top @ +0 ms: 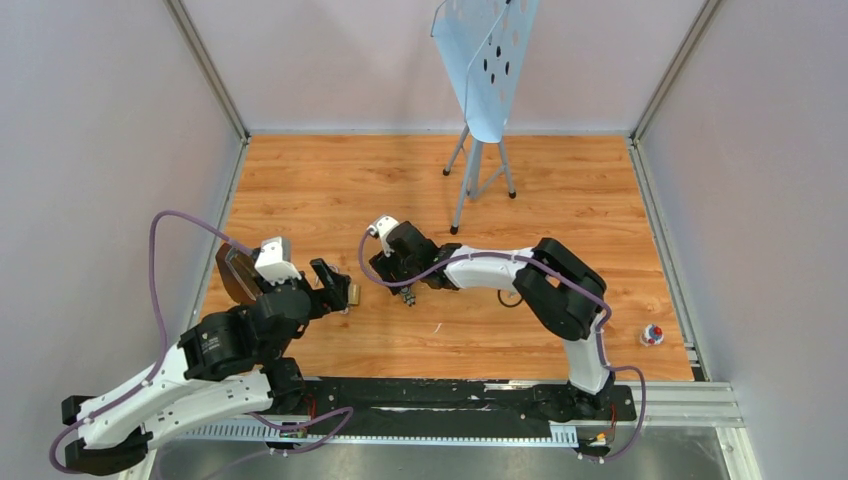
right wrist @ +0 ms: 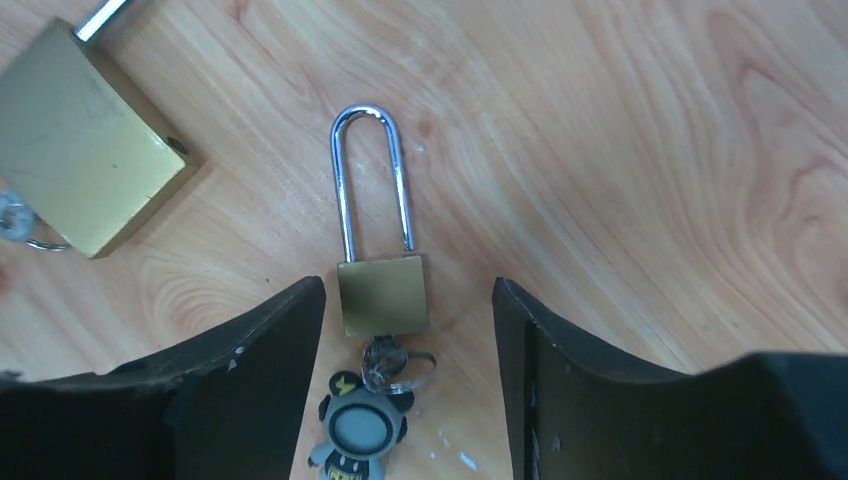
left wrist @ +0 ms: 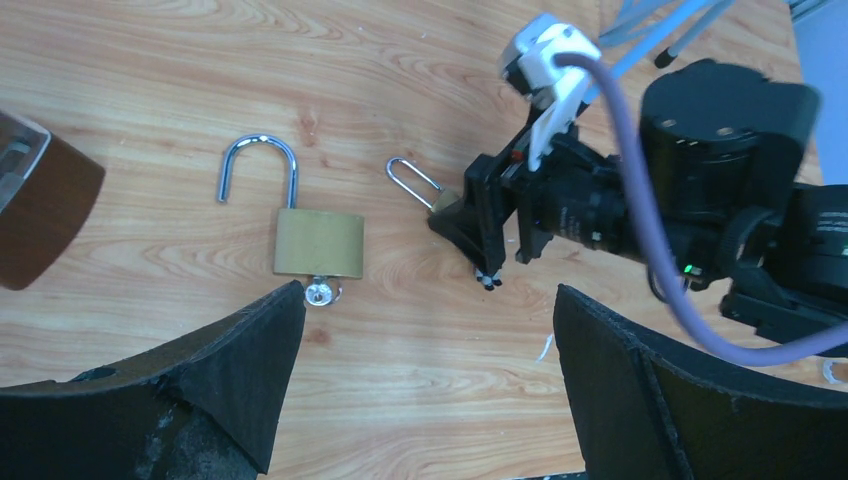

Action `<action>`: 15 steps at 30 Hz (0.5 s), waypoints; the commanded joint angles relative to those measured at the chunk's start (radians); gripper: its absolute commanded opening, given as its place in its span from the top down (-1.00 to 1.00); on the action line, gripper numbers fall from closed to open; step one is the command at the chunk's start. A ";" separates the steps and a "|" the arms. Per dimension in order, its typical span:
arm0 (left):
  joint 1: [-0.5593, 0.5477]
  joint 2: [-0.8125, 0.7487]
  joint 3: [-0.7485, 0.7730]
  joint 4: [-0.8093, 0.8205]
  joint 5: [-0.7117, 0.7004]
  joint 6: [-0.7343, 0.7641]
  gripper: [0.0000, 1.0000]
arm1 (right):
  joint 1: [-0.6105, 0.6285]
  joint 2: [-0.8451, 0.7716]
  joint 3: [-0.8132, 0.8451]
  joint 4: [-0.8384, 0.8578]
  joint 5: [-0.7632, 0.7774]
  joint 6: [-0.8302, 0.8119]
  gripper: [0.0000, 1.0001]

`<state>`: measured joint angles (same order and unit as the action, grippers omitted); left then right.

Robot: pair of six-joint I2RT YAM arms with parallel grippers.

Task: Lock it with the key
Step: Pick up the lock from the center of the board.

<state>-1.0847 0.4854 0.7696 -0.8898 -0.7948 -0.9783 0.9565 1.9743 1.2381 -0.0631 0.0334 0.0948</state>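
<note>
A large brass padlock (left wrist: 318,243) lies flat on the wooden floor with its shackle (left wrist: 258,160) swung open. The small silver key (left wrist: 320,293) sticks out of its bottom end, well below my left finger (left wrist: 270,340). My left gripper (left wrist: 428,288) is wide open high above that lock, holding nothing. The same padlock (right wrist: 85,165) and key (right wrist: 15,220) show at the left of the right wrist view. My right gripper (right wrist: 408,285) is open and straddles a smaller long-shackled padlock (right wrist: 383,293), with a gap on each side. From overhead, the big padlock (top: 353,293) lies between the left gripper (top: 335,285) and the right gripper (top: 397,280).
A key ring with a dark cartoon fob (right wrist: 360,430) hangs from the small padlock. A brown translucent container (left wrist: 40,200) sits to the left. A light blue perforated stand (top: 485,70) rises at the back. A small red and white object (top: 651,336) lies far right.
</note>
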 commanded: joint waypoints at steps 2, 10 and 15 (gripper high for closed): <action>0.002 -0.032 0.044 -0.049 -0.057 0.004 -0.99 | 0.021 0.049 0.089 -0.083 -0.035 -0.128 -0.18; 0.001 -0.077 0.017 -0.060 -0.060 -0.005 -0.99 | 0.022 0.133 0.214 -0.226 -0.035 -0.135 0.55; 0.001 -0.083 0.007 -0.038 -0.042 0.011 -1.00 | 0.023 0.130 0.238 -0.257 0.067 -0.112 0.75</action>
<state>-1.0847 0.4084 0.7807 -0.9482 -0.8215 -0.9745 0.9737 2.0930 1.4395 -0.2543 0.0219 -0.0174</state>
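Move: The small brass lock's body is almost at my right fingertips: about 1 cm ahead, 2 cm to the left and 1 cm below. Its key fob trails some 3 cm back and 3 cm right of the body, and the big padlock lies roughly 9 cm left of that body and 3 cm nearer me. From my left hand, held high, the small lock is about 11 cm ahead, 8 cm right and 20 cm down. I close my right fingers from part-open until they pinch the small lock's body from both sides and stall on it, grip effort rising. As they close, I sink that hand about 1 cm and ease it some 1.5 cm left onto the body, turning the wrist roughly 10 degrees, partly counter-clockwise. My left hand, still wide open, draws about 2 cm left and slightly up, away from the lock. ##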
